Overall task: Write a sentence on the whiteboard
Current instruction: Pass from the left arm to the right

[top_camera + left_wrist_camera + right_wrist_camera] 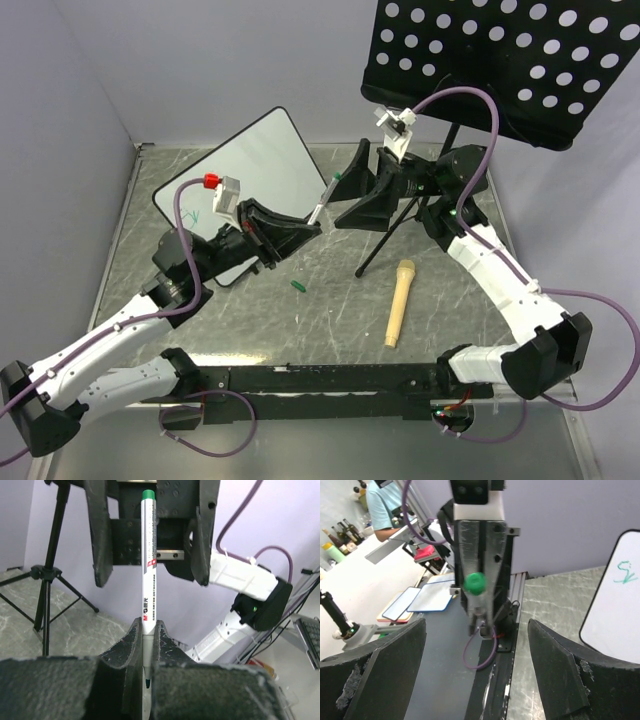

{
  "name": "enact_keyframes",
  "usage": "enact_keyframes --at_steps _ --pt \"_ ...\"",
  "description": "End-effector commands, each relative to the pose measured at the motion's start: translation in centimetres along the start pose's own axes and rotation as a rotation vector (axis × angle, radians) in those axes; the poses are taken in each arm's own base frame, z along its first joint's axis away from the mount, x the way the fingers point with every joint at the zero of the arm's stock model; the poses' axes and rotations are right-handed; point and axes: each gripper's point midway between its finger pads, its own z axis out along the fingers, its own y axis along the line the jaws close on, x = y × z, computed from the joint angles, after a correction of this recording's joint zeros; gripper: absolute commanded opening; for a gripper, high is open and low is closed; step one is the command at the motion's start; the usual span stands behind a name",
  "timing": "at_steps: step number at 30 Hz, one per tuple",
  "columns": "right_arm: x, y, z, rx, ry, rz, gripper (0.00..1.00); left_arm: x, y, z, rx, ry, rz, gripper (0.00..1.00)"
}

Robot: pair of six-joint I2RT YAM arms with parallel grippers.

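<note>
The whiteboard [262,160] lies at the back left of the table, with a short teal-green scrawl of the sentence [193,215] near its left end. That scrawl [625,573] also shows on the board [615,615] in the right wrist view. My left gripper [308,226] is shut on a white marker [322,200], tip end down between the fingers [131,640]. The marker [149,570] points its green back end [148,495] at my right gripper [352,190]. That gripper [477,670] stands wide open around the marker's end [475,583], touching nothing.
A small green cap [297,286] lies on the table below the left gripper. A wooden microphone-shaped piece [398,303] lies to the right. The black perforated music stand [500,60] rises at the back right, its tripod legs [385,240] under the right arm.
</note>
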Motion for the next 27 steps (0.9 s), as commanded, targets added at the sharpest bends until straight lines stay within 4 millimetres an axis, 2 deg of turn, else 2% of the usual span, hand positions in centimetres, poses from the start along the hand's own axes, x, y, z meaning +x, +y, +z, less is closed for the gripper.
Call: enact_keyframes --at_steps 1,4,8,9,15,21,26,27 --pt "-1.2 2.2 0.8 -0.007 -0.039 -0.091 0.88 -3.9 -1.7 0.1 0.041 -0.151 0.007 0.01" --pt "-1.2 1.4 1.3 0.035 -0.06 -0.109 0.87 -4.5 -2.0 -0.2 0.058 -0.197 0.001 0.01" --pt "-2.0 0.7 2.0 0.041 -0.09 -0.098 0.84 -4.4 -2.3 0.4 0.081 -0.171 0.013 0.01" --pt "-2.6 1.0 2.2 0.032 -0.095 -0.111 0.83 -4.0 -2.1 0.5 0.077 -0.151 0.009 0.01" --pt "-3.2 1.8 3.4 -0.018 -0.093 -0.104 0.76 -3.5 -1.8 0.8 0.06 -0.11 0.008 0.01" --pt "-2.6 1.5 4.2 -0.032 -0.065 -0.082 0.52 -3.5 -2.1 1.1 0.072 -0.097 0.003 0.01" --pt "-2.1 1.5 4.2 -0.037 -0.052 -0.099 0.42 -3.9 -2.0 0.9 0.061 -0.114 0.004 0.01" --pt "-2.0 1.5 4.1 -0.036 -0.046 -0.095 0.37 -3.9 -2.0 1.0 0.06 -0.11 0.003 0.01"
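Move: The marker stands up out of the left hand's pinch. Its middle is about 4 cm to the right hand's left, 1 cm back and roughly level. The left gripper is some 5 cm to the right hand's left, 1 cm back and 4 cm below. On the table, around 44 cm down, the loose green cap lies 10 cm ahead and 10 cm left, the wooden microphone 5 cm ahead and 15 cm right. From the left hand, the right gripper is about 5 cm right, 1 cm ahead and 4 cm up. Still pinching the marker near its writing end, the left hand lifts it about 2 cm and offers it green end up. The right hand slides some 3.5 cm left and 2 cm up, bringing its fingers to either side of the shaft and closing them from wide open to a bit under half, without yet gripping it. ##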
